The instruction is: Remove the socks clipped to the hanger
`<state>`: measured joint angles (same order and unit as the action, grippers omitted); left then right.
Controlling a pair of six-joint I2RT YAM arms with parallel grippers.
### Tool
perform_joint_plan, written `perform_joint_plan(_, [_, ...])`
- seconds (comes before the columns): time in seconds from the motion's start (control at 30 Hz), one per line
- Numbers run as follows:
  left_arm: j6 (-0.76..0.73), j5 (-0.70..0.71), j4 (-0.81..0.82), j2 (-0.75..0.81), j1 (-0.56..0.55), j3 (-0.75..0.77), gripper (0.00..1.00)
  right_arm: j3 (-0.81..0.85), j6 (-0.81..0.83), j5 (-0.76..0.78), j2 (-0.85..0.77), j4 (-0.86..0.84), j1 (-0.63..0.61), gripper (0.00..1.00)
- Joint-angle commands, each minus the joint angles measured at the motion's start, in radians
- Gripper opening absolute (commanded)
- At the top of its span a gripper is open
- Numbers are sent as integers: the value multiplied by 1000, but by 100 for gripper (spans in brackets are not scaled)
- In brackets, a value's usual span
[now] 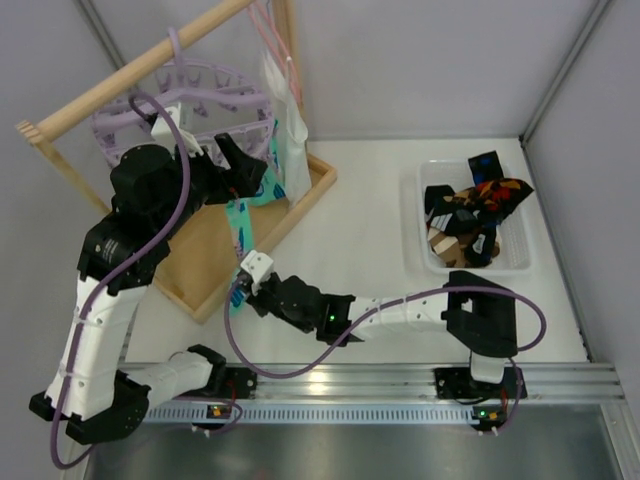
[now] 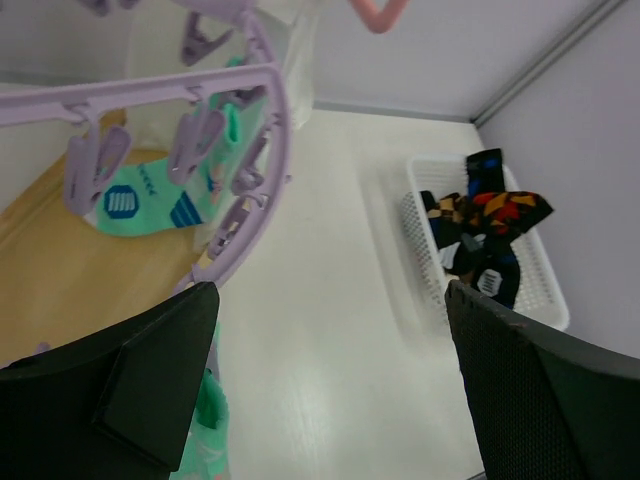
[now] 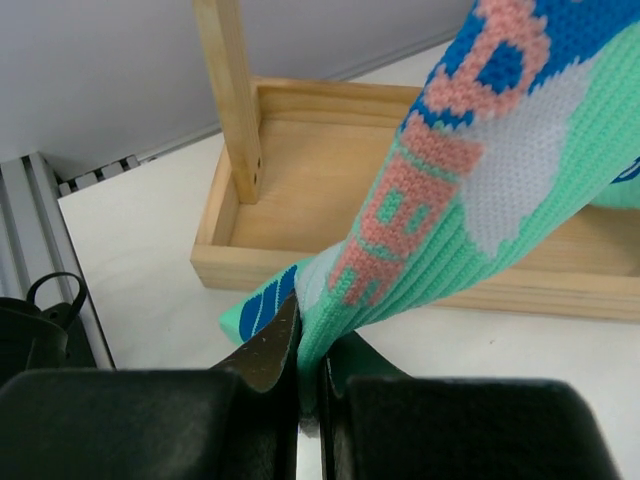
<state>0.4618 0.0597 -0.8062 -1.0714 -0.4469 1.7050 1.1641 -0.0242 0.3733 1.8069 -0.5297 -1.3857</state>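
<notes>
The lavender round hanger (image 1: pixel 190 105) hangs from a wooden rod; its ring and clips also show in the left wrist view (image 2: pixel 272 120). A mint-green sock (image 1: pixel 240 222) stretches down from it to my right gripper (image 1: pixel 243 272), which is shut on the sock's lower end (image 3: pixel 470 180), jaws pinched on the knit (image 3: pixel 310 370). Another mint-green sock (image 2: pixel 140 205) with a round blue-white mark hangs clipped under the ring. My left gripper (image 1: pixel 238 162) is open and empty beside the ring's right edge (image 2: pixel 330 300). Black and red-orange-patterned socks (image 1: pixel 475 205) lie in a basket.
A white basket (image 1: pixel 425 180) stands at the right, also in the left wrist view (image 2: pixel 415 235). A wooden tray (image 1: pixel 215 265) with upright posts (image 3: pixel 230 90) carries the rod. A white cloth (image 1: pixel 285 120) on a thin pink hanger (image 1: pixel 268 25) hangs beside the lavender hanger.
</notes>
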Motion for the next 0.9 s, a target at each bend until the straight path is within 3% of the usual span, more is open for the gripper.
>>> perform_joint_plan(0.0, [-54,159,-48,34,-6,8,99,78,12,29,20,-18,-26,0])
perform_joint_plan(0.17, [-77,296,-88,68,-7,-56,98,88,9,35,38,-24,-19,0])
perform_joint_plan(0.6, [-25,236,-71,117,-10,-196,91,51,-54,-99,22,-81,5,0])
perform_joint_plan(0.87, [-18,236,1,126,-10,-265,72,5,-68,-160,-15,-128,8,0])
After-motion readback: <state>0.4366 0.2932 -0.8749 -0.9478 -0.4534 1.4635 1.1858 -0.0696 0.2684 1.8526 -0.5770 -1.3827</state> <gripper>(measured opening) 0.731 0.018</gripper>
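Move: The clip holding the stretched mint sock is about 3 cm ahead of the left hand, 6 cm to its left and 7 cm below. The second mint sock hangs some 11 cm ahead, 1 cm left and 15 cm below the hand; the white cloth is about 15 cm ahead, 3 cm right and 5 cm lower. From the right hand, which already pinches the sock's lower part, the same clip lies roughly 11 cm ahead, straight above that line, 18 cm up. The clip gripping the stretched sock is brought between the left fingers: that hand slides about 5 cm left, then sinks, some 8 cm down in all, turning counter-clockwise and tipping down around 10 degrees with its left side rising. Its wide-open fingers start closing late and remain well apart. The right hand keeps its pinch on the sock, easing 2 cm left and slightly back. ##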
